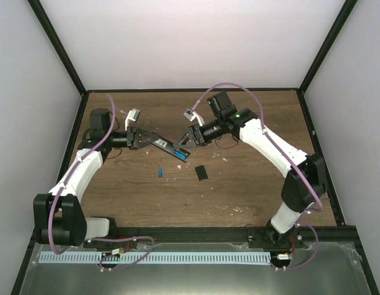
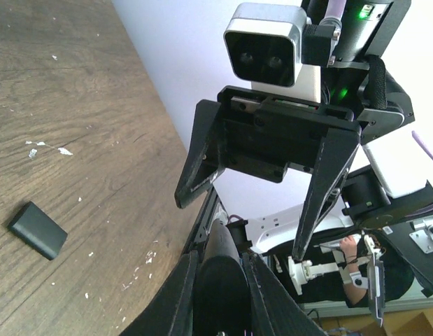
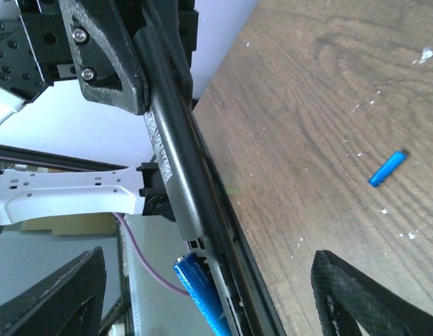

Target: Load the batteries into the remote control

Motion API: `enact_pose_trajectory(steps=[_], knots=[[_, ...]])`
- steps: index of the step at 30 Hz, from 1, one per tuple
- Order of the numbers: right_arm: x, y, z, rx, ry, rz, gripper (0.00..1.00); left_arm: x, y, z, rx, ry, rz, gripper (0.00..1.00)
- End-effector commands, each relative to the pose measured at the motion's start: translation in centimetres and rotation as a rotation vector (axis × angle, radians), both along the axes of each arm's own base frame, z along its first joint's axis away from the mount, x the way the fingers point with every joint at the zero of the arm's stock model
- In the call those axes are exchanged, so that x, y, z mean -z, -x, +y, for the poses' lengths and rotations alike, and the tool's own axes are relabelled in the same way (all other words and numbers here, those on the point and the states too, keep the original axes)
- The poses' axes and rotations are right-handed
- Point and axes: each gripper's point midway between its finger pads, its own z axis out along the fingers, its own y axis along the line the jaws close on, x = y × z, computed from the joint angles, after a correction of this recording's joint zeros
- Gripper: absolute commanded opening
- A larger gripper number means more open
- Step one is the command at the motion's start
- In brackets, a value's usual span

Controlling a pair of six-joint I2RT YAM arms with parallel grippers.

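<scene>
My left gripper (image 1: 140, 136) is shut on one end of the remote control (image 1: 168, 146), a slim black bar held above the table and pointing right. In the left wrist view the remote control (image 2: 226, 245) sits clamped in the left gripper (image 2: 219, 257). One blue battery (image 3: 202, 297) lies along the open slot at the far end of the remote control (image 3: 174, 154); how deep it sits I cannot tell. My right gripper (image 3: 209, 308) stands open around that end, its fingers (image 3: 363, 294) clear of it. The other battery (image 1: 160, 172) lies on the table.
A small black cover piece (image 1: 202, 173) lies on the wooden table (image 1: 251, 184) just right of the loose battery, and it also shows as the cover piece (image 2: 38, 229) in the left wrist view. Black frame posts line the table's sides.
</scene>
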Motion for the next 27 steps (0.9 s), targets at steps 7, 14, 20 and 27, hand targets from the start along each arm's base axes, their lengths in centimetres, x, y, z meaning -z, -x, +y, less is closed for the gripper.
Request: enact_pose_trajectory(steps=[7,14,20,27], knots=[[-0.21,2.07,1.05,-0.088,-0.037,0.100,0.64,-0.50,0.61,-0.21,0.026,0.012,-0.034,0.00],[0.03,2.34,1.31,-0.103,-0.042,0.127,0.53,-0.48,0.55,-0.20,0.024,0.008,-0.035,0.00],[-0.03,2.28,1.57,-0.103,-0.048,0.141,0.47,-0.48,0.57,-0.19,0.022,0.005,-0.041,0.00],[-0.10,2.08,1.72,-0.096,-0.051,0.147,0.41,-0.56,0.57,-0.22,0.023,0.004,-0.045,0.00]])
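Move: The battery half set in the held remote control lies about 3 cm back of the right hand, 1 cm to its left and a centimetre lower. Down on the table, some 25 cm below that hand, the loose battery is about 9 cm left and 3 cm ahead, and the black battery cover about 7 cm right and 3 cm ahead. From the left hand, the battery in the remote is roughly 10 cm right, 5 cm back and a little lower. The battery end of the remote is what the right hand goes for: it draws back about 2 cm, easing 1 cm left and 1 cm down, turning some 10 degrees. Its wide fingers narrow to under half open, one on the battery side and one on the underside; a touch can't be made out. The left hand stays in place and keeps hold of the remote. ##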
